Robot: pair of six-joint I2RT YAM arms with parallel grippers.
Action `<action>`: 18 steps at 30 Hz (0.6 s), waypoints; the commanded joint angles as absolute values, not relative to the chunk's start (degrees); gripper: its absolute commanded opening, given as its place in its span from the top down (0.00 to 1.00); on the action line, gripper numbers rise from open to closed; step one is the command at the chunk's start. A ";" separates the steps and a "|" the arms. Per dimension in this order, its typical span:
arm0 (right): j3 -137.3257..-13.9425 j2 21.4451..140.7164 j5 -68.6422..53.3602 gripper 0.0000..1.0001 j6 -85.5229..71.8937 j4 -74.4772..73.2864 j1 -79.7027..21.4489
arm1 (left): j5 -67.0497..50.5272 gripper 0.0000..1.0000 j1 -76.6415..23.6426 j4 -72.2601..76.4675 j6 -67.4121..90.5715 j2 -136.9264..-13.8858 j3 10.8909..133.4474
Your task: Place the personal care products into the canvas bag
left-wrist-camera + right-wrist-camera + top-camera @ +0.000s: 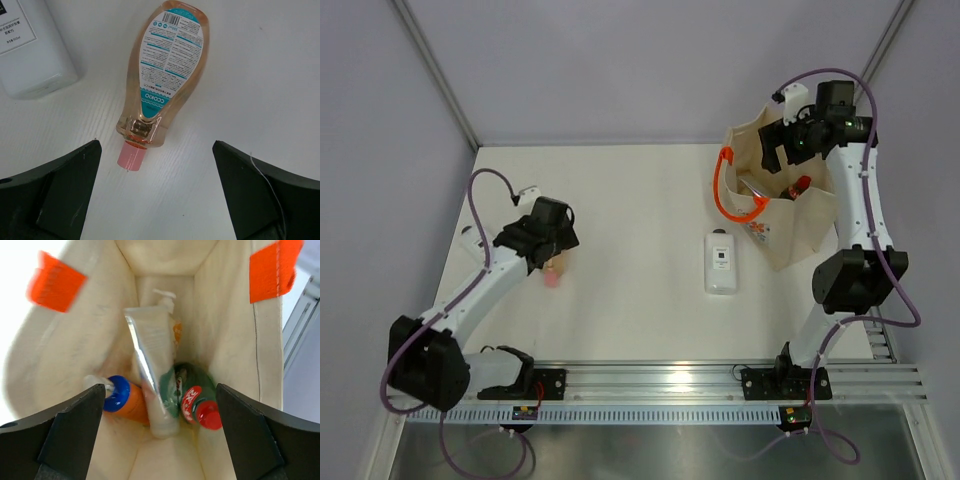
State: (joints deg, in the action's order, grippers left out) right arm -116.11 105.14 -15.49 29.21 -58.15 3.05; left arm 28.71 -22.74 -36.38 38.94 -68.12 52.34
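Note:
The peach tube (162, 70) lies flat on the white table with its pink cap (131, 156) pointing toward my left gripper (157, 200). That gripper hovers open just above it, nothing between its fingers; from above the tube (552, 275) peeks out under it (548, 258). The flat white bottle (721, 262) lies mid-table, left of the canvas bag (800, 225). My right gripper (160, 440) hangs open over the bag's mouth (785, 150). Inside lie the silver tube (152, 365), the orange bottle with blue cap (125, 399), the green red-capped bottle (197, 400) and a cream pump bottle (167, 300) behind.
The bag's orange handles (728, 195) droop over its left side toward the white bottle. A second white bottle's corner (30, 50) shows close to the peach tube's upper left. A metal rail (720, 385) runs along the near edge; grey walls enclose the table.

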 commanded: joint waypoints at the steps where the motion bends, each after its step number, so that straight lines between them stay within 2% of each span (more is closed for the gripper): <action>1: -119.19 93.79 -22.48 0.01 26.11 -56.16 3.43 | 26.91 0.01 -20.58 -35.60 36.05 -76.27 58.86; 3: -114.64 88.37 -27.74 0.01 26.89 -56.07 3.43 | 24.36 0.01 -19.34 -35.50 32.80 -83.01 61.42; 5: -109.10 84.05 -40.12 0.00 30.21 -55.55 3.43 | 23.56 0.01 -17.85 -37.95 31.30 -87.60 66.06; 6: -102.29 79.76 -48.00 0.00 30.41 -54.33 3.43 | 23.99 0.01 -17.49 -38.49 29.64 -89.63 67.05; 10: -88.44 73.13 -62.88 0.01 28.66 -46.43 3.34 | 21.10 0.01 -15.12 -38.59 26.81 -96.58 68.03; 18: -74.81 72.51 -74.16 0.01 21.98 -36.57 3.08 | 12.85 0.01 -12.13 -35.16 20.57 -100.72 65.22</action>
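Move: The peach bottle lies on the table some 4 cm ahead of my left hand, a centimetre to its left and about 12 cm below; a white bottle lies about 17 cm to the left of the peach one, level with it. My empty right hand is at the canvas bag's mouth, the bag's middle about 14 cm straight below. From that hand the peach bottle is roughly 55 cm left and 13 back, the labelled clear bottle about 16 left and 17 back, both some 25 below. I sink my open left hand about 10 cm onto the peach bottle's place, reaching some 5 cm forward in the first half and tipping the fingers more steeply down so they straddle it from above. Meanwhile my right hand, still open and empty, swings up out of the bag's mouth, back about 17 cm and left 13, then dips again, rolling its left side up and turning counter-clockwise, some 35 degrees each. ##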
